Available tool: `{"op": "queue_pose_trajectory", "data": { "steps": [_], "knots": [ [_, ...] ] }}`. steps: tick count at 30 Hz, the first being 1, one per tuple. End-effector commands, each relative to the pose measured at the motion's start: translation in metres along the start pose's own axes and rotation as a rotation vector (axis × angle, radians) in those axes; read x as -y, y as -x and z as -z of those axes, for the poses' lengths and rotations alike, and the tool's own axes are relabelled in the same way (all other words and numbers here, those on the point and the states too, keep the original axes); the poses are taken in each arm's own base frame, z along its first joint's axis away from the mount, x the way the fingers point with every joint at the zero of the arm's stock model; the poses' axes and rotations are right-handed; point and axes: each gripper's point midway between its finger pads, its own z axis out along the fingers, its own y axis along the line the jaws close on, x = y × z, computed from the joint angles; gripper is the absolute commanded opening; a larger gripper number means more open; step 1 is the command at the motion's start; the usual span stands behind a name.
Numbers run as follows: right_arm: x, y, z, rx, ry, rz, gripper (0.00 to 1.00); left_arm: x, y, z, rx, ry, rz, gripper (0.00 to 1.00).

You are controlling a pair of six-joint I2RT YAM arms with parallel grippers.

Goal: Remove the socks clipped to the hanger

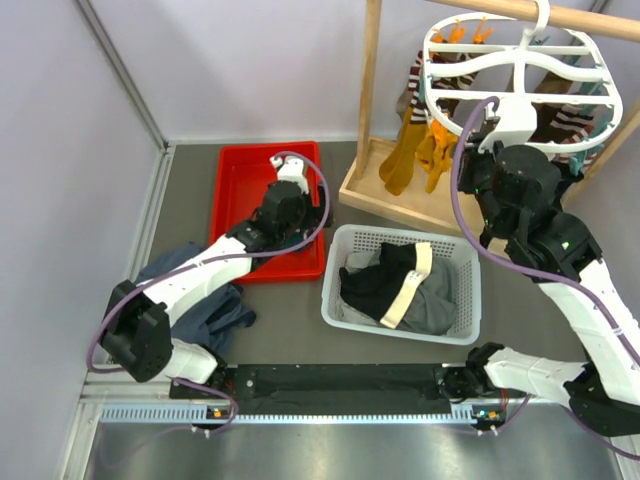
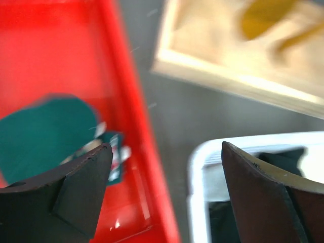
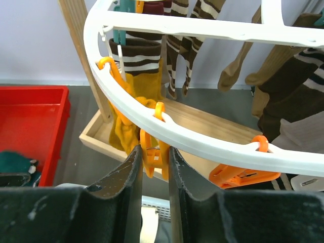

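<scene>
The white oval hanger hangs from the wooden rack's pole with socks clipped round its rim. Mustard socks and brown-white striped socks dangle from it. My right gripper is up at the hanger's near rim, shut on an orange clip that hangs beside a mustard sock. My left gripper hovers over the red tray's right rim, jaws wide open with nothing between them. A dark teal sock with red and white marks lies in the tray below it.
The red tray sits at the back left. A white basket of dark clothes with a beige band stands mid-table. The rack's wooden base lies behind it. A blue-grey garment lies by the left arm.
</scene>
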Motion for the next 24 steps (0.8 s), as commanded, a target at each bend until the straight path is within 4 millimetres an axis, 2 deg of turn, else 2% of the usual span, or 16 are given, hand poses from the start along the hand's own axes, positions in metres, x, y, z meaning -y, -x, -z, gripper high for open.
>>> {"op": "queue_pose_trajectory", "data": {
  "steps": [1,2,4,9,16,18,24],
  "knots": [
    [0.010,0.016,0.006,0.059,-0.009,-0.028,0.21,0.083,0.074,0.037,0.168,-0.289,-0.101,0.93],
    [0.008,0.017,0.007,0.060,0.002,-0.027,0.21,0.092,0.077,0.040,0.182,-0.312,-0.122,0.93],
    [0.008,0.019,0.009,0.066,0.012,-0.034,0.21,0.124,0.081,0.050,0.206,-0.389,-0.174,0.93],
    [0.006,0.023,0.014,0.073,0.037,-0.060,0.21,0.188,0.077,0.065,0.235,-0.548,-0.248,0.92],
    [0.005,0.020,0.014,0.065,0.045,-0.056,0.21,0.257,0.083,0.060,0.270,-0.732,-0.222,0.91],
    [0.004,0.019,0.015,0.062,0.052,-0.059,0.22,0.269,0.082,0.052,0.270,-0.731,-0.227,0.90],
    [0.005,0.022,0.018,0.069,0.057,-0.065,0.22,0.273,0.086,0.026,0.302,-0.666,-0.211,0.89]
  ]
}}
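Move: The mustard sock to be taken hangs about 27 cm to the left gripper's right, nearly level with it fore and aft and some 14 cm above. A black sock hangs about 9 cm to the right of that sock and 7 cm nearer the base; the laundry basket lies 19 cm right, 15 cm back and 16 cm below the gripper. From the right gripper, already on the orange clip, the mustard sock hangs 4 cm ahead, 1 cm left and 11 cm below. Swing the open, empty left gripper away from the red tray to the right, about 23 cm, climbing some 14 cm before easing down a little and drawing back about 5 cm, to come up beside the mustard socks. Turn it some 35 degrees clockwise and level its fingers on the way, keeping them wide. Hold the right gripper's pinch on the orange clip, nearly still. ##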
